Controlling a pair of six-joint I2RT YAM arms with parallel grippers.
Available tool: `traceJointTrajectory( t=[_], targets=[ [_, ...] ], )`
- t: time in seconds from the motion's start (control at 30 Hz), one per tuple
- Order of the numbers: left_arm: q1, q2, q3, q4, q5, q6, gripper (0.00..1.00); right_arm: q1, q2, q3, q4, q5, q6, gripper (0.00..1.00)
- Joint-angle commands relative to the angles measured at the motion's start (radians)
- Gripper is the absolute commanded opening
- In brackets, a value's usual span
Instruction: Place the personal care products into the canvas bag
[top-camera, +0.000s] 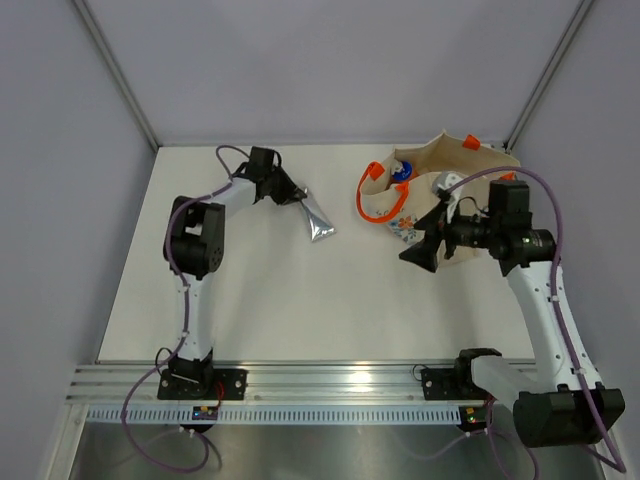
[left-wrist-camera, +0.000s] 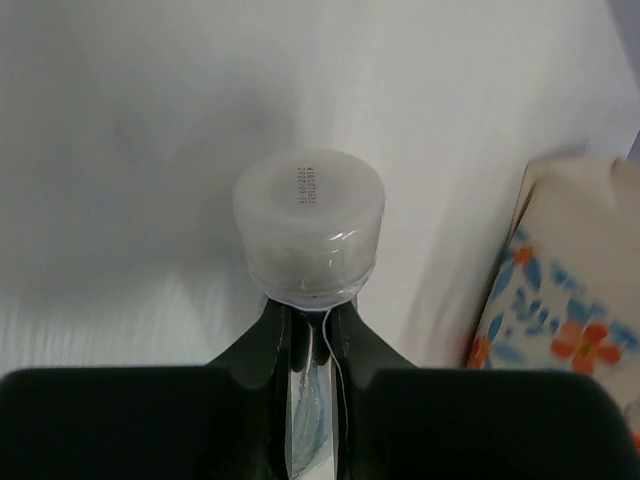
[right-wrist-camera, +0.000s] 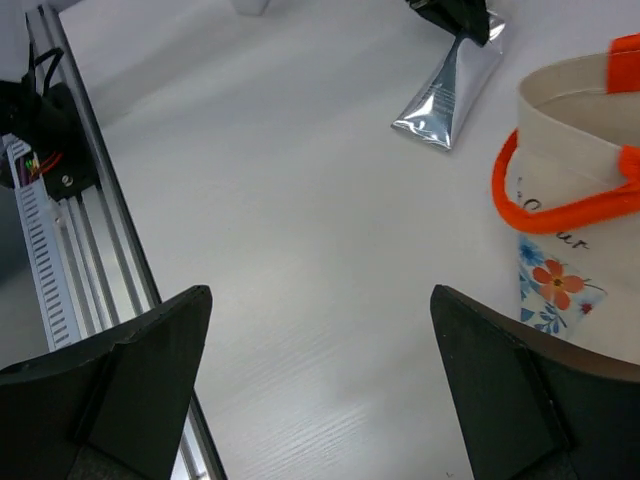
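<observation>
A silver tube (top-camera: 318, 218) with a whitish cap (left-wrist-camera: 309, 225) is held just above the back middle of the table. My left gripper (top-camera: 288, 192) is shut on the silver tube's body just behind the cap, and the flat crimped end (right-wrist-camera: 432, 118) points away from the fingers. The canvas bag (top-camera: 470, 165), beige with orange handles (top-camera: 380, 210) and a floral print (left-wrist-camera: 545, 330), stands open at the back right. A blue cap (top-camera: 403, 172) shows inside it. My right gripper (top-camera: 420, 255) hovers open over bare table in front of the bag, holding nothing.
White table (top-camera: 300, 290) bounded by grey walls at the back and sides. An aluminium rail (top-camera: 320, 385) with both arm bases runs along the near edge. The tube sits a short way left of the bag.
</observation>
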Motion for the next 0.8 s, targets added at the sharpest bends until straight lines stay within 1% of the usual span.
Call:
traceJointTrajectory(
  t=[0.0, 0.03, 0.07, 0.1, 0.13, 0.17, 0.2, 0.23, 0.27, 0.3, 0.33, 0.37, 0.43, 0.47, 0.5, 0.57, 0.67, 0.77],
  targets=[
    [0.004, -0.236, -0.177, 0.109, 0.198, 0.176, 0.00, 0.190, 0.035, 0.027, -0.042, 0.140, -0.011, 0.99],
    [0.004, -0.276, -0.228, 0.147, 0.241, 0.187, 0.00, 0.226, 0.048, 0.029, -0.024, 0.157, 0.020, 1.00],
    [0.004, -0.314, -0.328, 0.169, 0.261, 0.194, 0.00, 0.261, 0.082, 0.030, 0.004, 0.194, 0.057, 0.99],
    [0.004, -0.394, -0.378, 0.190, 0.278, 0.188, 0.00, 0.295, 0.102, 0.039, 0.059, 0.209, 0.151, 1.00],
    [0.002, -0.436, -0.429, 0.256, 0.314, 0.179, 0.00, 0.352, 0.127, 0.045, 0.087, 0.217, 0.210, 1.00],
    [0.001, -0.474, -0.478, 0.288, 0.331, 0.168, 0.00, 0.373, 0.178, 0.050, 0.122, 0.205, 0.267, 1.00],
    [-0.005, -0.555, -0.575, 0.327, 0.342, 0.138, 0.00, 0.396, 0.199, 0.041, 0.218, 0.211, 0.422, 0.99],
    [-0.010, -0.594, -0.617, 0.394, 0.363, 0.124, 0.00, 0.450, 0.216, 0.032, 0.277, 0.272, 0.504, 0.99],
    [-0.016, -0.630, -0.657, 0.419, 0.370, 0.112, 0.00, 0.479, 0.239, 0.018, 0.384, 0.307, 0.573, 1.00],
    [-0.027, -0.699, -0.727, 0.448, 0.387, 0.084, 0.00, 0.510, 0.249, -0.002, 0.427, 0.353, 0.656, 0.99],
    [-0.031, -0.732, -0.760, 0.501, 0.393, 0.067, 0.00, 0.568, 0.263, -0.005, 0.461, 0.402, 0.692, 1.00],
    [-0.036, -0.764, -0.791, 0.525, 0.394, 0.049, 0.00, 0.590, 0.295, -0.005, 0.511, 0.479, 0.723, 0.99],
    [-0.047, -0.848, -0.861, 0.580, 0.397, 0.007, 0.00, 0.619, 0.340, 0.019, 0.535, 0.519, 0.793, 0.99],
    [-0.051, -0.871, -0.880, 0.591, 0.397, -0.005, 0.00, 0.631, 0.389, 0.029, 0.556, 0.538, 0.818, 0.99],
    [-0.064, -0.891, -0.895, 0.607, 0.399, -0.025, 0.00, 0.633, 0.413, 0.048, 0.569, 0.538, 0.859, 1.00],
    [-0.074, -0.938, -0.917, 0.626, 0.402, -0.043, 0.00, 0.634, 0.473, 0.067, 0.602, 0.550, 0.891, 0.99],
    [-0.084, -0.976, -0.929, 0.675, 0.405, -0.091, 0.00, 0.639, 0.525, 0.082, 0.650, 0.539, 0.889, 0.99],
    [-0.091, -0.985, -0.920, 0.683, 0.407, -0.102, 0.00, 0.639, 0.558, 0.104, 0.688, 0.432, 0.899, 1.00]
  ],
)
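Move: The silver tube is already pinched near its cap by the left hand, its middle roughly 4 cm back, 3 cm left and 2 cm below. From the open right hand, that middle lies about 24 cm ahead, 21 cm left and 24 cm below. The canvas bag stands some 17 cm ahead of the right hand, 11 cm to its right, its middle about 15 cm lower. Left hand draws the tube back and up some 28 cm; open right hand swings left, down towards it. ##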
